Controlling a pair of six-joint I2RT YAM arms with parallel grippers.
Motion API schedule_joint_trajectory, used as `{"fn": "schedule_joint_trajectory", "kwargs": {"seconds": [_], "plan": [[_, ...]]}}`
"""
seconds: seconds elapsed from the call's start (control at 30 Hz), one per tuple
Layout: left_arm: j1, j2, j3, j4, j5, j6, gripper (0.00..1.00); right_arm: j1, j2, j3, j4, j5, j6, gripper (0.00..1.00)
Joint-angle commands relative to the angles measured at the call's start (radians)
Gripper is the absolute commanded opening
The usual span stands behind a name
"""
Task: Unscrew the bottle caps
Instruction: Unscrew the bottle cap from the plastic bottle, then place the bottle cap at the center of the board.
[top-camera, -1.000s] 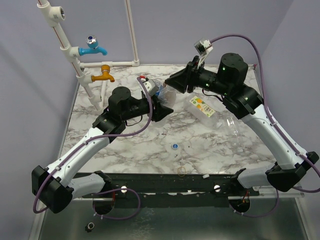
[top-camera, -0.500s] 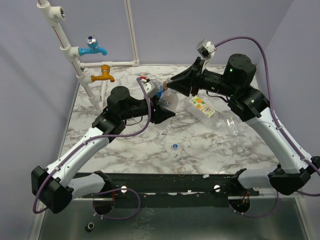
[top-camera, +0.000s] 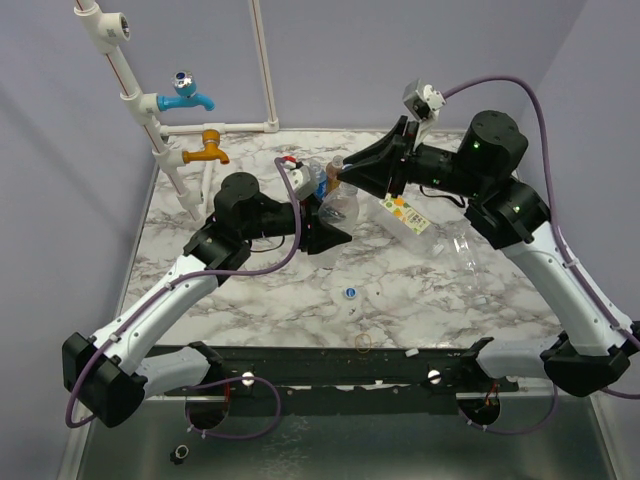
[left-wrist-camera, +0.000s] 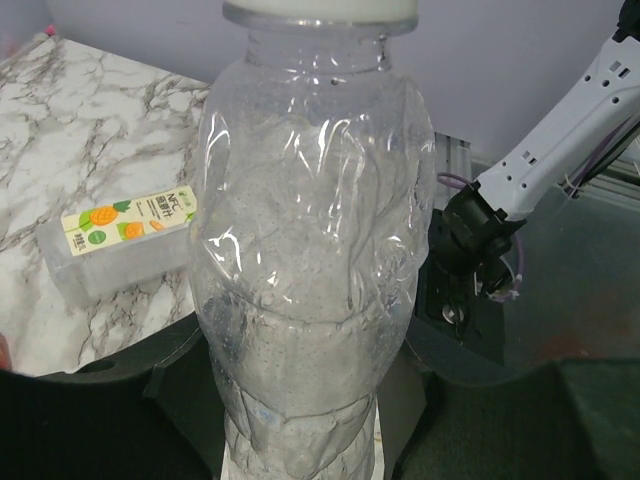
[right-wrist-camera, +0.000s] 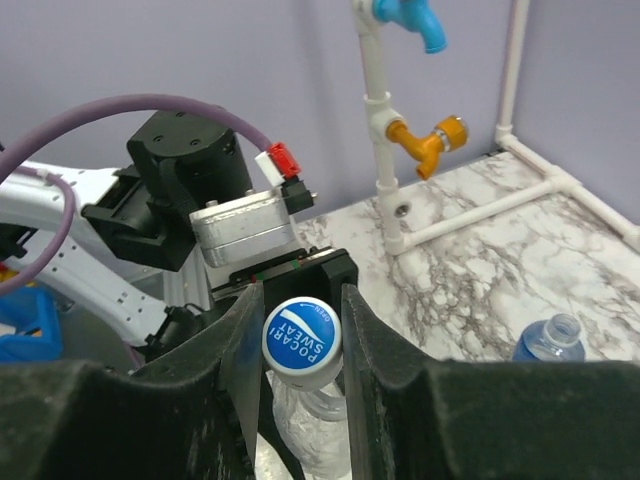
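Note:
A clear, crumpled bottle (left-wrist-camera: 310, 250) is held off the table, with my left gripper (left-wrist-camera: 300, 440) shut round its lower body; the fingers are mostly hidden behind it. In the top view this bottle (top-camera: 341, 203) hangs between the two arms. Its blue-and-white cap (right-wrist-camera: 301, 335) sits squeezed between the fingers (right-wrist-camera: 366, 345) of my right gripper (right-wrist-camera: 302, 340), which is shut on it. From above, the right gripper (top-camera: 338, 176) meets the bottle's neck from the right. A loose blue-and-white cap (top-camera: 349, 293) lies on the marble.
A squarish bottle (top-camera: 405, 215) with a fruit label and a plain clear bottle (top-camera: 466, 251) lie at right. A capless blue-labelled bottle (right-wrist-camera: 550, 342) stands behind. Blue tap (top-camera: 186, 96) and orange tap (top-camera: 208, 150) on white pipe at back left. A yellowish ring (top-camera: 363, 342) lies near the front edge.
The right gripper has moved slightly up and to the right at the bottle's top, closed on the cap. The left arm has shifted the bottle slightly right.

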Motion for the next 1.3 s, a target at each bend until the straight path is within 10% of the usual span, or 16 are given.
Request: {"fn": "schedule_joint_trajectory", "kwargs": {"seconds": [0.0, 0.27, 0.63, 1.27], "plan": [[0.009, -0.036, -0.02, -0.014, -0.009, 0.031, 0.0, -0.001, -0.066, 0.029, -0.06, 0.178, -0.028, 0.02], [0.032, -0.098, -0.115, 0.001, -0.119, 0.057, 0.0, -0.001, -0.209, -0.295, -0.081, 0.492, -0.011, 0.01], [0.032, -0.134, -0.137, 0.05, -0.15, 0.052, 0.0, -0.002, -0.17, -1.024, 0.407, 0.625, 0.129, 0.01], [0.032, -0.127, -0.137, 0.082, -0.164, 0.018, 0.0, -0.001, 0.029, -1.251, 0.577, 0.612, 0.331, 0.1]]}}
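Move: The right hand already holds the blue cap. The loose cap, which marks the set-down place, lies on the table about 49 cm below this hand and 4 cm to its right, level with it in reach. The held clear bottle is just under this hand, its middle some 11 cm down; the amber bottle stands 20 cm farther out and 40 cm down, the juice bottle lies 16 cm ahead, 15 cm right, 47 cm down. From the left hand the loose cap is about 35 cm down, 2 cm to its right. Still pinching the blue cap, the right hand slips off to its right, clear of the clear bottle, then plunges some 45 cm towards the table beside the loose cap, ending about 10 cm farther right. On the way its wrist tips down and swings clockwise, each about 40 degrees, fingers staying closed on the cap. The left hand keeps gripping the bottle and shifts about 3 cm, mainly left. ##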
